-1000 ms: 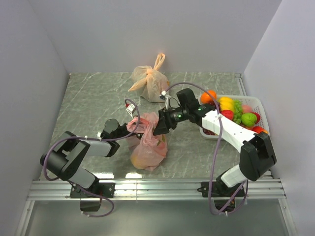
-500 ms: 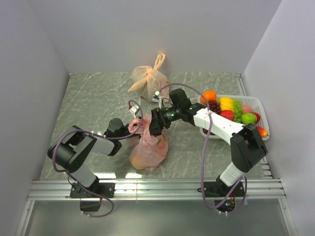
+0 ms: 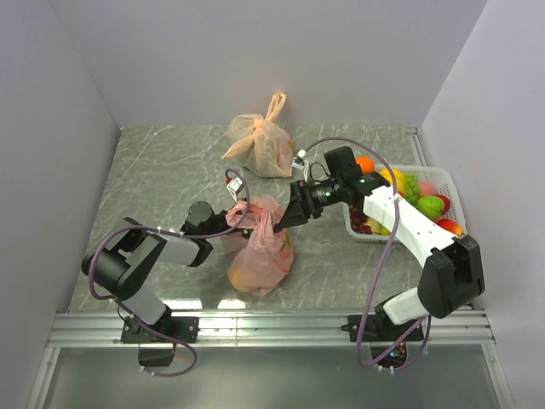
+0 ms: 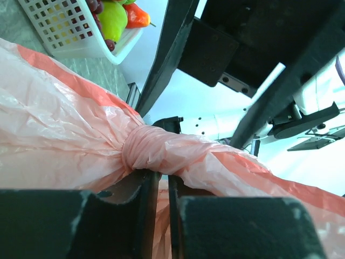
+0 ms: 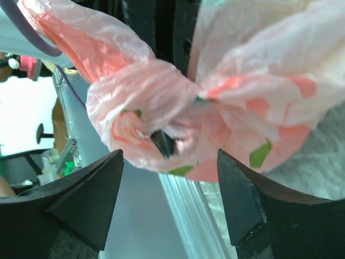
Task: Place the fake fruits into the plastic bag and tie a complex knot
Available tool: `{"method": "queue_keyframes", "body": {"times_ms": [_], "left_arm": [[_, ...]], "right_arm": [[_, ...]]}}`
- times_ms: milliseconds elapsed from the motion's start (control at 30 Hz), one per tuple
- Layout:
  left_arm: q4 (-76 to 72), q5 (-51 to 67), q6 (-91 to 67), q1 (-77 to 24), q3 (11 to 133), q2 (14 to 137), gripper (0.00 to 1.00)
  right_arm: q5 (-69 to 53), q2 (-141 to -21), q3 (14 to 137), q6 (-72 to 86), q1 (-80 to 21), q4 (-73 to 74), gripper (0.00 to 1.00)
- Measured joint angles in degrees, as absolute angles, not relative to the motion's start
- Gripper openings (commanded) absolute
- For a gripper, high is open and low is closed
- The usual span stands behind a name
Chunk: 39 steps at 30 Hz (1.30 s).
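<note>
The pink-red plastic bag (image 3: 260, 251) stands between the arms with fake fruits showing through its film (image 5: 260, 154). Its handles are twisted into a knot (image 4: 143, 154) with the ends spread sideways. My left gripper (image 3: 233, 223) (image 4: 163, 181) sits right under that knot, its jaws a narrow slit apart, with pink film showing through the slit. My right gripper (image 3: 286, 219) (image 5: 169, 152) is wide open on the bag's right side, close to the bunched plastic but holding nothing. More fake fruits (image 3: 410, 194) lie in the white basket (image 3: 451, 189).
A paler orange bag (image 3: 260, 141) with upright tied handles stands at the back. The fruit basket (image 4: 70, 29) is on the right beside the right arm. Grey walls close in the left, back and right; a metal rail (image 3: 272, 324) runs along the near edge.
My right gripper has drawn back slightly to the right, still close to the bag top, and opened wider. The left jaws have parted slightly beneath the knot. The bag stays where it was.
</note>
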<state>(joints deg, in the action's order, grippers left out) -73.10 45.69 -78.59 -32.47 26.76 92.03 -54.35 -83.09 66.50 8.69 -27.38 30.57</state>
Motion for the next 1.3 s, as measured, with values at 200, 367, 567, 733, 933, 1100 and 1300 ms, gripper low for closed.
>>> {"method": "queue_keyframes", "body": {"times_ms": [200,367,567,733,933,1100,1300], "left_arm": [[-73.08,46.70,-78.00,-32.47,27.09,92.03,0.37],[-73.08,46.78,-77.54,-32.51,27.16,92.03,0.45],[-72.77,46.74,-77.17,-32.49,27.16,92.03,0.46],[-72.64,46.54,-77.30,-32.49,27.16,92.03,0.43],[-71.99,46.24,-77.73,-32.51,27.14,92.03,0.45],[-71.35,45.82,-78.48,-32.80,27.11,92.05,0.49],[-71.26,45.10,-78.83,-33.01,26.68,92.05,0.47]], "right_arm": [[-56.01,-82.96,65.93,10.59,-25.30,34.13,0.58],[-57.14,-83.88,64.47,14.39,-25.06,33.21,0.56],[-58.65,-85.32,64.36,17.04,-24.80,32.58,0.53],[-58.48,-85.38,64.31,18.20,-24.88,31.57,0.52],[-58.65,-85.43,63.13,19.79,-25.52,28.53,0.49],[-59.18,-85.43,62.83,21.23,-26.37,26.00,0.42],[-59.55,-85.56,62.48,21.78,-26.83,24.38,0.44]]}}
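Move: The bag's wrapped twist, with the left fingers threaded under it, lies some 4 cm to the right hand's left, level with it fore and aft and about 1 cm lower. The bag's filled body is about 11 cm back of the right hand, 5 cm to its left and 10 cm below. The tied bag sits 22 cm ahead of the right hand, 4 cm left and 12 cm lower. From the left hand the twist is about 1 cm ahead and 1 cm to its right, at its height. Rolling about 15 degrees so its forward side dips, the right hand backs off a centimetre to the right while sinking about as much, then edges some 2 cm left again towards the wrapped twist, its wide-open fingers narrowing to nearly half around the left fingertip that pokes through. The left hand stays put under the wrap and spreads its nearly shut fingers to about half open. ##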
